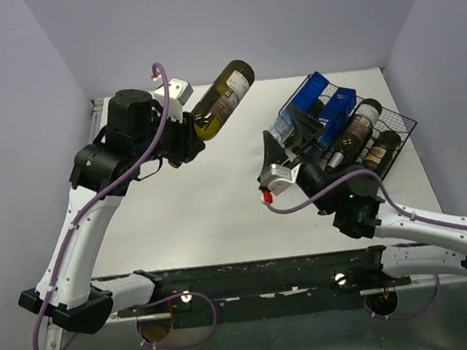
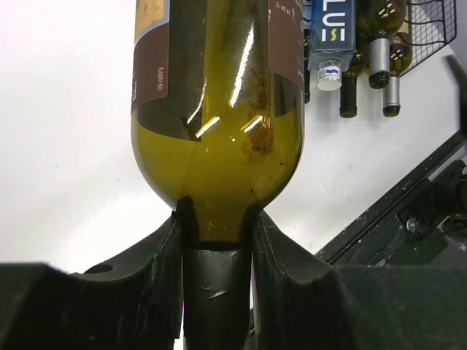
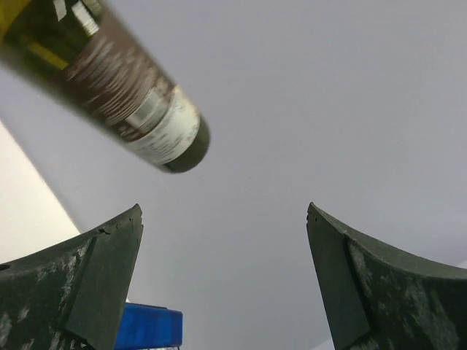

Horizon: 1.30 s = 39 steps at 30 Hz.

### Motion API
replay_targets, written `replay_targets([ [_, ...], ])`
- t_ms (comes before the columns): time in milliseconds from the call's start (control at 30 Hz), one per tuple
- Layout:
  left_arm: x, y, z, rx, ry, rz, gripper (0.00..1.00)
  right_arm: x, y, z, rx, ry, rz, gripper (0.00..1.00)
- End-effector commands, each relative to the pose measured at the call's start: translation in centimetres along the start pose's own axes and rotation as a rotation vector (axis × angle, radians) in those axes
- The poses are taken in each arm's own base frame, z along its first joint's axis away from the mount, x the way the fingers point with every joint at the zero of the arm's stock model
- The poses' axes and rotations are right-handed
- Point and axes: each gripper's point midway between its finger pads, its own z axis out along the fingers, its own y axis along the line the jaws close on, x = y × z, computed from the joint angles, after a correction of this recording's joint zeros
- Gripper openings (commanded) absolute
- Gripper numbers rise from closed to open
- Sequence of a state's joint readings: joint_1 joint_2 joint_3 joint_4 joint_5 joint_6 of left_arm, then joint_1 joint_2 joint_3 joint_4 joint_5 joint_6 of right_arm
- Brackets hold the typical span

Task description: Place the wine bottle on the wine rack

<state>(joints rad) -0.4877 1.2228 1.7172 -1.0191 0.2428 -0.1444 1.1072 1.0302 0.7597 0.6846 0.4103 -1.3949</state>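
A green wine bottle [image 1: 224, 99] with a brown and white label hangs in the air over the back left of the table, its base pointing up and to the right. My left gripper [image 1: 187, 142] is shut on its foil-wrapped neck; in the left wrist view the fingers [image 2: 164, 270] clamp the neck just below the bottle's shoulder [image 2: 219, 168]. The black wire wine rack [image 1: 402, 128] lies at the back right. My right gripper [image 1: 286, 136] hovers at the rack's left side, open and empty [image 3: 225, 219]. The bottle's base [image 3: 124, 95] shows above it.
The rack holds two blue bottles [image 1: 324, 103] and a few dark wine bottles [image 1: 354, 133], necks toward the arms [image 2: 379, 51]. Grey walls close in the table at the back and sides. A black rail [image 1: 261, 276] runs along the near edge.
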Motion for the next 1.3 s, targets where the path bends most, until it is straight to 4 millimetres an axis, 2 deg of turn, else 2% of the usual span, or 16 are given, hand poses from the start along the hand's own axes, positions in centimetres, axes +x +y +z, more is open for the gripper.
replay_targets([
  [0,-5.0,-3.2,1.0,0.116,-0.212,0.031,0.00,-1.9,-7.2,-1.0,0.103,-0.063,0.336,1.00],
  [100,-5.2,-5.9,2.9,0.185,-0.223,0.043,0.00,-2.8,-11.4,-2.0,0.156,-0.118,0.504,1.00],
  [267,-5.5,-11.6,7.0,0.320,-0.233,0.020,0.00,-3.5,-16.9,-4.1,0.244,-0.195,0.723,1.00],
  [433,-6.6,-16.2,11.3,0.392,-0.259,-0.072,0.00,-4.0,-21.0,-6.4,0.314,-0.290,0.898,1.00],
  [600,-7.2,-21.8,15.2,0.485,-0.261,-0.165,0.00,-3.8,-24.1,-8.7,0.380,-0.358,1.031,1.00],
  [633,-6.8,-22.6,16.6,0.481,-0.249,-0.175,0.00,-3.8,-24.3,-8.9,0.384,-0.362,1.045,0.99],
  [767,-6.9,-26.0,19.8,0.495,-0.255,-0.223,0.00,-3.2,-25.1,-9.8,0.401,-0.353,1.090,0.99],
  [933,-6.7,-28.3,23.8,0.496,-0.234,-0.343,0.00,-2.4,-25.3,-10.6,0.395,-0.318,1.136,0.98],
  [1033,-6.6,-29.9,25.4,0.537,-0.234,-0.396,0.00,-2.1,-25.0,-11.0,0.385,-0.308,1.159,0.98],
  [1167,-4.9,-32.2,27.3,0.563,-0.215,-0.413,0.00,-1.4,-24.7,-11.6,0.386,-0.282,1.166,0.98],
  [1267,-3.8,-32.8,28.4,0.545,-0.210,-0.437,0.00,-0.8,-24.7,-12.2,0.398,-0.263,1.174,0.98],
])
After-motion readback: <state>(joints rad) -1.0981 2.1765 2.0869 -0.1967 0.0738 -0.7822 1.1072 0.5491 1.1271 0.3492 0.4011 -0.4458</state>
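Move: The spot for the held wine bottle, on the upper layer at the rack's right end, lies about 50 cm to the left hand's right, 5 cm ahead and 20 cm below. From that hand, the upper wine bottle is some 44 cm right, 9 cm ahead, and the nearer blue bottle about 39 cm right, 13 cm ahead, both roughly 19 cm down. From the empty right hand, the spot is some 25 cm right, 5 cm ahead, 24 cm below. The wine bottle, still pinched by its neck in the left fingers, is swept fast about 40 cm to the right towards the right end of the rack and sinks some 10 cm, slowing at the end, while the wrist swings the fingers farther to the right. The right hand, open and empty, clears the way, going up, right and back and rolling its left side up by some 60 degrees. ##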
